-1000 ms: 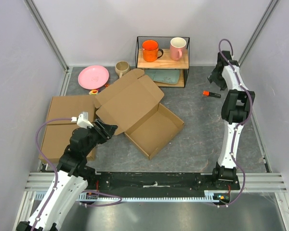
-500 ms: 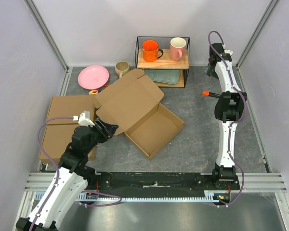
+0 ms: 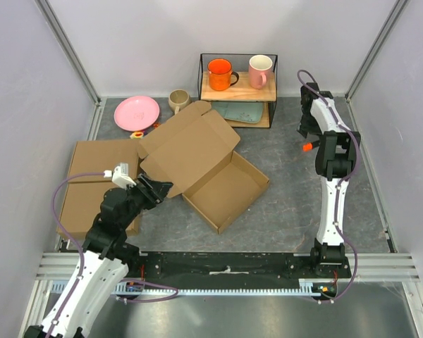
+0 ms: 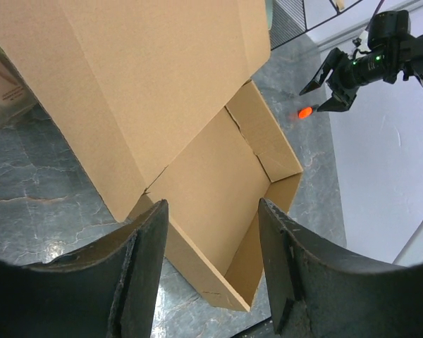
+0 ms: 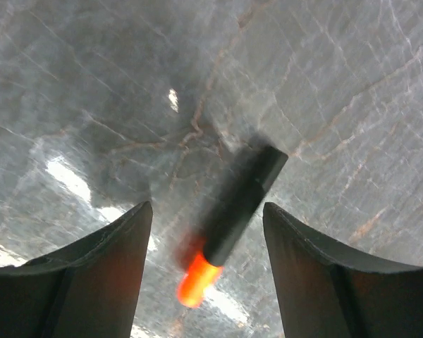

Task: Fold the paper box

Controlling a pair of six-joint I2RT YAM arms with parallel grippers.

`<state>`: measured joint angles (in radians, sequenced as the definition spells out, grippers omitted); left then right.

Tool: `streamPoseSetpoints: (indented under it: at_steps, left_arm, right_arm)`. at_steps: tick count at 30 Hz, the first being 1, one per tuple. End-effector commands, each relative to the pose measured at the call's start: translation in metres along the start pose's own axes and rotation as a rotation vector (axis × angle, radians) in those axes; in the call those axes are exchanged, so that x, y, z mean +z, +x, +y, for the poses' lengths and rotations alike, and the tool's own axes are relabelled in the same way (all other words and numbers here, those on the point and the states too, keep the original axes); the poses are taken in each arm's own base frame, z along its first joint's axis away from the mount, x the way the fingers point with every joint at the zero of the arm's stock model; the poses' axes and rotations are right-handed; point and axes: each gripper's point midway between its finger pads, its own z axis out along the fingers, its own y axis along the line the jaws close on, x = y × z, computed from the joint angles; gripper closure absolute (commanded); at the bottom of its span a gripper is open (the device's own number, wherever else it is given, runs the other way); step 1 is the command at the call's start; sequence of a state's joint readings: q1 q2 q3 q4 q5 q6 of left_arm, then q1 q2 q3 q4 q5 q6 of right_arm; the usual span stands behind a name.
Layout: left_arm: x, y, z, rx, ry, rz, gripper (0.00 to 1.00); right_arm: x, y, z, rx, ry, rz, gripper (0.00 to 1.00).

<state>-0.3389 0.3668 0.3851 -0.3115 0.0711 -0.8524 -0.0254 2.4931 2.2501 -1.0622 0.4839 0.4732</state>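
Observation:
The paper box [image 3: 225, 189] is a brown cardboard tray lying mid-table, with its lid [image 3: 190, 144] raised and leaning back to the left. In the left wrist view the lid [image 4: 148, 84] and tray [image 4: 218, 204] fill much of the frame. My left gripper [image 3: 161, 189] hovers at the box's near-left corner; in its own view the left gripper [image 4: 211, 211] is open with nothing between the fingers. My right gripper [image 3: 305, 130] is at the back right, away from the box. It is open [image 5: 206, 215] just above a black marker with an orange cap [image 5: 233, 211] lying on the table.
Two flat brown boxes [image 3: 92, 176] lie edge to edge at the left. Behind them are a pink plate [image 3: 136, 113] and a beige cup [image 3: 178, 100]. A wire rack [image 3: 238, 88] at the back holds an orange mug [image 3: 220, 73] and a pink mug [image 3: 260, 70].
The right arm has moved a little toward the front and down, bringing its gripper over the marker. The left arm and the box have not moved.

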Motion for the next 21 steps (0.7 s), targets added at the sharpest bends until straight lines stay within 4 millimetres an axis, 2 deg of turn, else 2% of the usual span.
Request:
streamPoseSetpoints:
  at_steps: [1, 6, 7, 10, 14, 18, 19, 21]
  left_arm:
    - [-0.004, 0.003, -0.005, 0.0, 0.029, 0.01, 0.39]
    - [-0.006, 0.002, -0.006, -0.004, 0.037, 0.005, 0.39]
    - [-0.006, 0.003, -0.005, -0.004, 0.034, 0.006, 0.39]
    - [-0.008, 0.002, -0.005, 0.0, 0.03, 0.004, 0.39]
    - [-0.007, 0.002, -0.006, -0.004, 0.034, 0.004, 0.39]
    - [-0.008, 0.005, -0.007, -0.014, 0.051, 0.014, 0.39]
    - [-0.009, 0.006, -0.007, -0.015, 0.052, 0.015, 0.39]
    - [-0.01, 0.007, -0.006, -0.016, 0.052, 0.016, 0.39]
  right_arm:
    - [-0.005, 0.014, -0.007, 0.063, -0.023, 0.035, 0.28]
    - [-0.001, 0.022, 0.0, 0.073, -0.065, 0.067, 0.28]
    - [0.002, 0.031, -0.001, 0.06, -0.062, 0.09, 0.28]
    - [-0.003, 0.039, -0.002, 0.064, -0.098, 0.088, 0.28]
    - [-0.012, 0.051, -0.017, 0.063, -0.098, 0.055, 0.27]
    - [-0.007, 0.06, -0.029, 0.012, -0.062, 0.066, 0.28]
    - [-0.003, 0.072, -0.032, -0.006, -0.052, 0.089, 0.3]
    - [0.001, 0.08, -0.031, -0.019, -0.069, 0.096, 0.34]
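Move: The orange-tipped marker lies almost under the right fingers, its middle about 2 cm to the hand's right, 1 cm back and 3 cm below, with its black end pointing right and a little forward. The open box tray stands some 29 cm to the hand's left and 18 cm nearer the base; the mug shelf is about 27 cm to its left and 10 cm farther out. From the left hand the marker lies roughly 26 cm ahead, 50 cm right and 17 cm below. Draw the right gripper back about 5 cm, keeping it low over the table and letting it sink barely a centimetre, from over the marker's middle to its orange end. Keep the fingers open astride the marker and pointing down, the wrist rolling only some 5 degrees; don't pinch yet. ##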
